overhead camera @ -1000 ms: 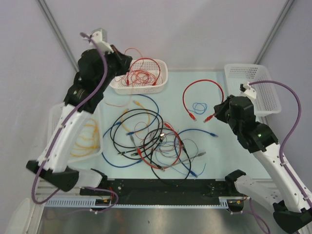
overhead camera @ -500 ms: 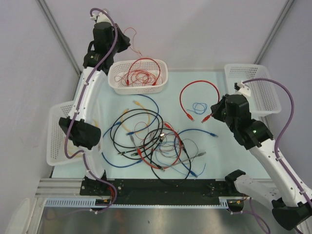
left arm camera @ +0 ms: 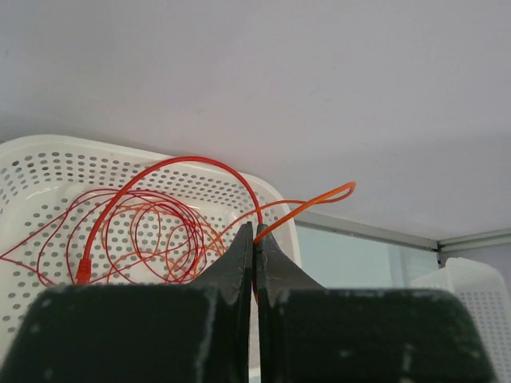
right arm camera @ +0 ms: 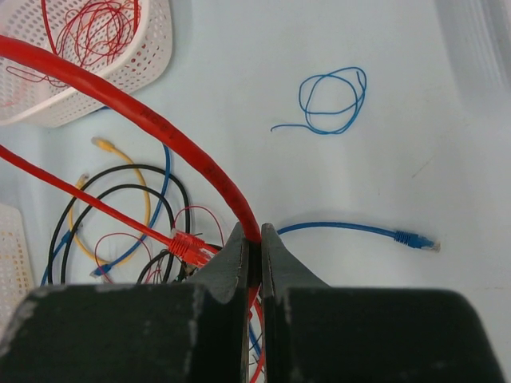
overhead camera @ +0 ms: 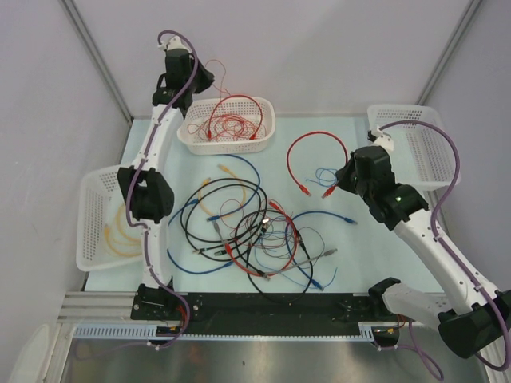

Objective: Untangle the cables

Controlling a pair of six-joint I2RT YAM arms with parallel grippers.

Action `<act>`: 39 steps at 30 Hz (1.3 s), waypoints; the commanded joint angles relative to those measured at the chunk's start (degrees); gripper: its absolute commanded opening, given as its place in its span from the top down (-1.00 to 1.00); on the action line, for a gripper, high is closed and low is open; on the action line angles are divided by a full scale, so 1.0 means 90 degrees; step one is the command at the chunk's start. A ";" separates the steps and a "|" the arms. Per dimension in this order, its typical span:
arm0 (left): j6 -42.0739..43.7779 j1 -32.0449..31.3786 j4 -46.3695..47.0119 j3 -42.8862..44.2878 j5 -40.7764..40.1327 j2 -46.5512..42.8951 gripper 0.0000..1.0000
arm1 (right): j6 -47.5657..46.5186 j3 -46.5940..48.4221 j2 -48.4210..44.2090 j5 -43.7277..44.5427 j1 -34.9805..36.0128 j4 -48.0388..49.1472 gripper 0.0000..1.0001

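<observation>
A tangle of black, red, blue, grey and yellow cables [overhead camera: 247, 231] lies in the middle of the table. My left gripper [overhead camera: 204, 78] is raised at the back, beside the far left corner of a white basket [overhead camera: 227, 145]. It is shut on a thin red-orange wire [left arm camera: 319, 198] that trails down into the basket. In the left wrist view the fingertips of that gripper [left arm camera: 255, 236] meet on the wire. My right gripper [overhead camera: 343, 172] is shut on a thick red cable [overhead camera: 315, 134] that arches to its left. The right wrist view shows this gripper [right arm camera: 254, 233] pinching that red cable [right arm camera: 160, 128].
The back basket holds several red wires [overhead camera: 231, 124]. A small blue coil [overhead camera: 325, 175] and a blue cable with a plug [overhead camera: 335, 215] lie loose near the right gripper. A white basket [overhead camera: 423, 152] stands at the right, and another [overhead camera: 92, 215] at the left holds a yellow cable.
The left arm swung down and stretched to the back, carrying the thin red wire over the basket. The right gripper moved left and a little back with the red cable.
</observation>
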 commanded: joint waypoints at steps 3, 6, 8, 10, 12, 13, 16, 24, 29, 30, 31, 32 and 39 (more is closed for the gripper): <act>-0.0241 0.0150 0.0567 0.0385 0.0374 0.0716 1.00 | 0.0015 0.0001 0.0095 -0.0035 -0.0017 0.0206 1.00; -0.0367 0.0228 0.0644 0.0143 0.0639 0.0582 0.27 | -0.0015 0.0001 0.0173 0.0024 -0.0017 0.0245 1.00; -0.0319 0.0218 0.1092 -0.0287 0.0542 0.0202 -0.11 | -0.0005 0.0001 0.0212 -0.0044 -0.0027 0.0342 1.00; -0.0251 0.0179 0.1637 -0.0990 0.0483 -0.0450 -0.32 | 0.0014 0.0001 0.0290 -0.0152 0.0002 0.0391 1.00; 0.0080 0.0101 0.1777 -0.1274 0.0211 -0.0795 -0.99 | 0.0024 -0.0008 0.0339 -0.0162 0.0041 0.0431 1.00; 0.0168 0.0033 0.1729 -0.1285 0.0132 -0.1038 -0.99 | 0.0024 -0.0008 0.0339 -0.0162 0.0070 0.0440 1.00; 0.0286 -0.0113 0.1485 -0.1508 0.0082 -0.1614 -0.99 | 0.0005 -0.0028 0.0252 -0.0084 0.0226 0.0499 1.00; 0.0754 -0.1538 0.3793 -0.5692 -0.0406 -0.4290 -0.99 | -0.0210 -0.0038 -0.0178 -0.0396 0.0637 0.0704 1.00; 0.0657 -0.1725 0.4531 -0.6733 0.2282 -0.4956 -0.99 | -0.0200 -0.0038 -0.0509 -0.0727 0.0744 0.0421 1.00; 0.0619 -0.1725 0.4899 -0.7024 0.2618 -0.5131 -0.99 | -0.0200 -0.0038 -0.0558 -0.0757 0.0774 0.0382 1.00; 0.0570 -0.1735 0.5096 -0.7192 0.2940 -0.5219 -0.99 | -0.0210 -0.0038 -0.0617 -0.0806 0.0842 0.0343 1.00; 0.0492 -0.1745 0.5301 -0.7348 0.3388 -0.5298 -0.99 | -0.0220 -0.0038 -0.0676 -0.0845 0.0871 0.0304 1.00; 0.0901 -0.2086 0.5527 -0.7895 0.4622 -0.5806 -0.99 | -0.0230 -0.0038 -0.1096 -0.1255 0.1018 0.0109 1.00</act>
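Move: The left hand holds the thin red cable over the far white bin, whose middle is about 3 cm ahead and some 29 cm below. The yellow plug lies roughly 12 cm back and 2 cm right of that hand, the yellow-cable bin 27 cm back and 28 cm left. From the right hand, holding the thick red cable, the tangle is about 15 cm left, 3 cm back and 24 cm below; the small blue coil 14 cm ahead, 3 cm right. Dipping about 8 cm and slightly forward, the left hand opens wide and lets go of the thin red cable over the far bin, then rises and sweeps back nearly 30 cm and to the right, towards the held thick red cable, turning clockwise and tipping up. The right hand keeps its grip, sinks slightly, then draws left, back and up, turning counter-clockwise. ##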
